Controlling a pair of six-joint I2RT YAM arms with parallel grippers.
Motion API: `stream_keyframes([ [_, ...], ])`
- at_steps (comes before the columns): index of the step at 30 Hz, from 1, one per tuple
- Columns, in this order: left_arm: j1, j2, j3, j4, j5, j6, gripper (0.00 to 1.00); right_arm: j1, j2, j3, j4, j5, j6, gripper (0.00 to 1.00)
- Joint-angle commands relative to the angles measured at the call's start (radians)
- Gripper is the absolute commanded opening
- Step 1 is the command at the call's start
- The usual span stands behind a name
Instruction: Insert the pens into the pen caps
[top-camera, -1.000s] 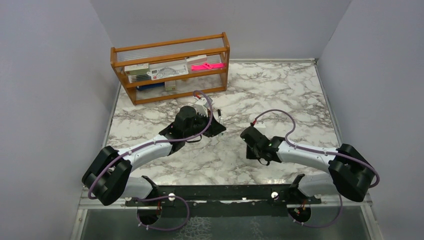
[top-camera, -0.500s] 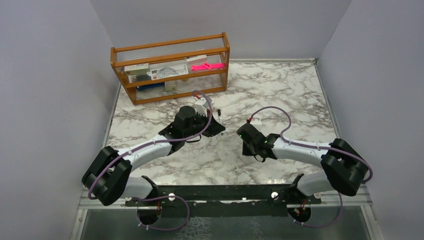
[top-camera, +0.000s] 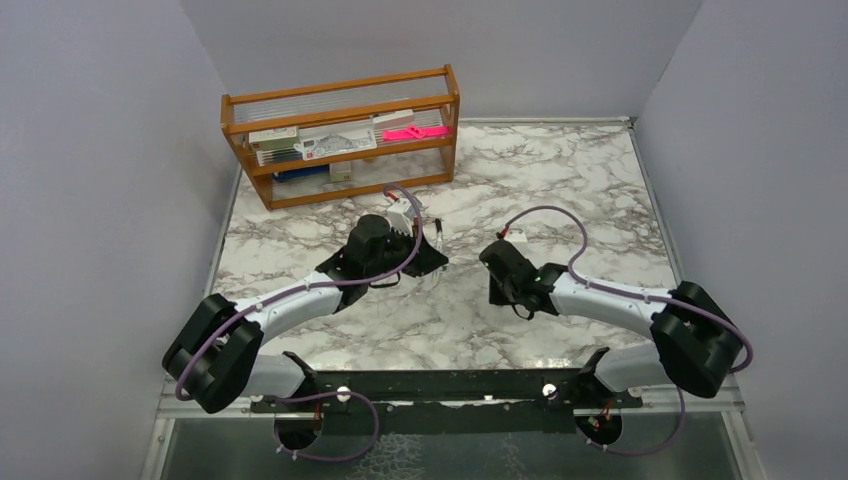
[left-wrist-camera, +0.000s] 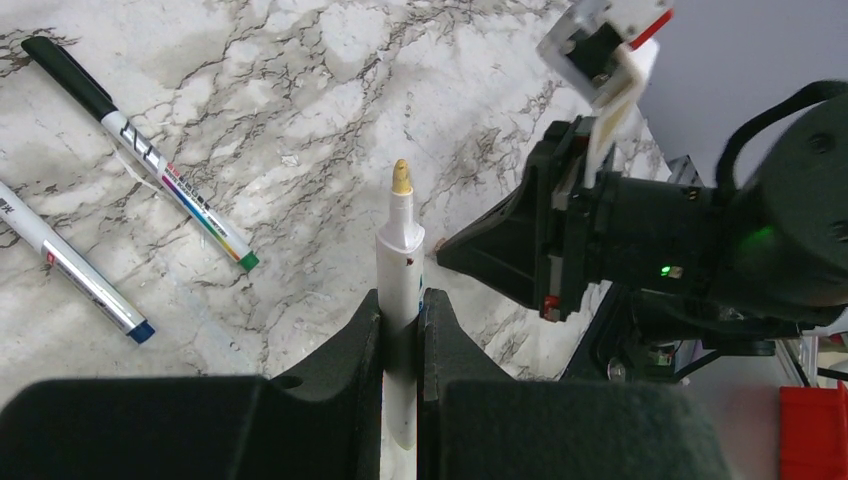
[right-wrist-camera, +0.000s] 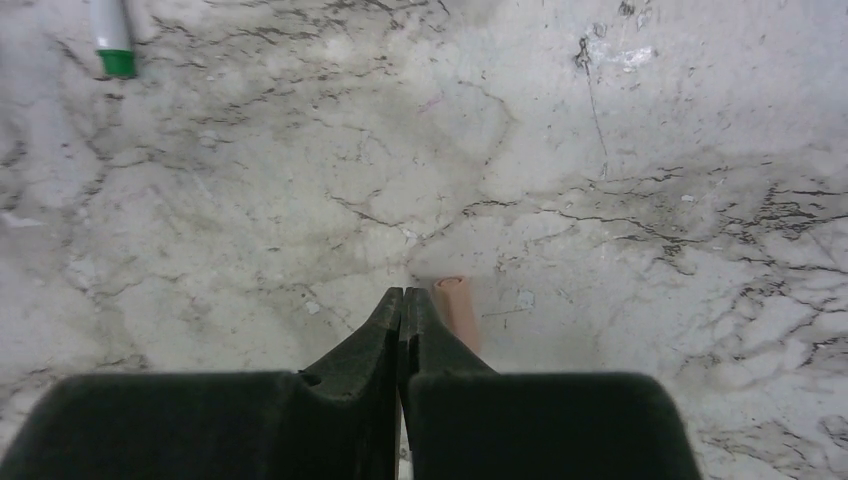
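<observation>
My left gripper (left-wrist-camera: 400, 300) is shut on a white pen (left-wrist-camera: 400, 250), whose bare yellowish tip points away from the camera toward the right arm's wrist (left-wrist-camera: 640, 240). Two more pens lie on the marble to the left: one with a black cap (left-wrist-camera: 140, 155) and one with a blue end (left-wrist-camera: 70, 265). In the right wrist view my right gripper (right-wrist-camera: 403, 295) is shut with nothing between its fingers. It hangs low over the table. A pale peach pen cap (right-wrist-camera: 457, 310) lies just outside its right finger, partly hidden by it. From above, the two grippers (top-camera: 432, 258) (top-camera: 503, 275) face each other mid-table.
A wooden rack (top-camera: 340, 135) stands at the back left with boxed stationery and a bright pink item (top-camera: 413, 131). A green pen end (right-wrist-camera: 110, 35) shows at the top left of the right wrist view. Grey walls close in the left, back and right sides.
The right arm has swung its gripper a little toward the back, nearer the left gripper. The left arm has hardly moved and still holds the pen.
</observation>
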Motion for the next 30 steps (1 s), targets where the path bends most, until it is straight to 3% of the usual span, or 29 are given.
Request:
stream_keyframes([
  [1, 0.005, -0.037, -0.013, 0.011, -0.005, 0.008, 0.00, -0.007, -0.145, 0.016, 0.048, 0.019, -0.066, 0.08],
  [3, 0.005, -0.039, -0.015, 0.011, -0.006, 0.011, 0.00, -0.007, -0.201, 0.005, 0.069, 0.021, -0.098, 0.26],
  [6, 0.005, -0.033, -0.012, 0.012, 0.015, 0.016, 0.00, -0.007, -0.212, 0.005, 0.052, 0.049, -0.137, 0.35],
  [12, 0.005, -0.028, -0.001, 0.014, 0.038, 0.029, 0.00, -0.007, -0.015, 0.095, -0.148, 0.104, -0.079, 0.36],
  [30, 0.005, -0.027, -0.001, 0.014, 0.030, 0.026, 0.00, -0.007, 0.018, 0.005, -0.054, 0.014, -0.079, 0.32],
])
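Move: The pale pink-brown pen cap for the right gripper lies on the table about 2 cm to its right, level with it fore and aft and some 1 cm below. The green-ended pen lies around 12 cm ahead and 10 cm left of that gripper, and the blue-ended pen about 12 cm ahead and 15 cm left. From the left gripper, the cap is roughly 8 cm right, 4 cm back and 14 cm below. Hop the right gripper up about 6 cm and slightly forward while opening its shut fingers to about a third. Then bring it back down, drifting right and back, to end low and some 2 cm right of its start with the fingertips astride the pink-brown cap. Roll the wrist a few degrees, left side down. Keep the left gripper practically still, still pinching the uncapped gold-tipped pen. ##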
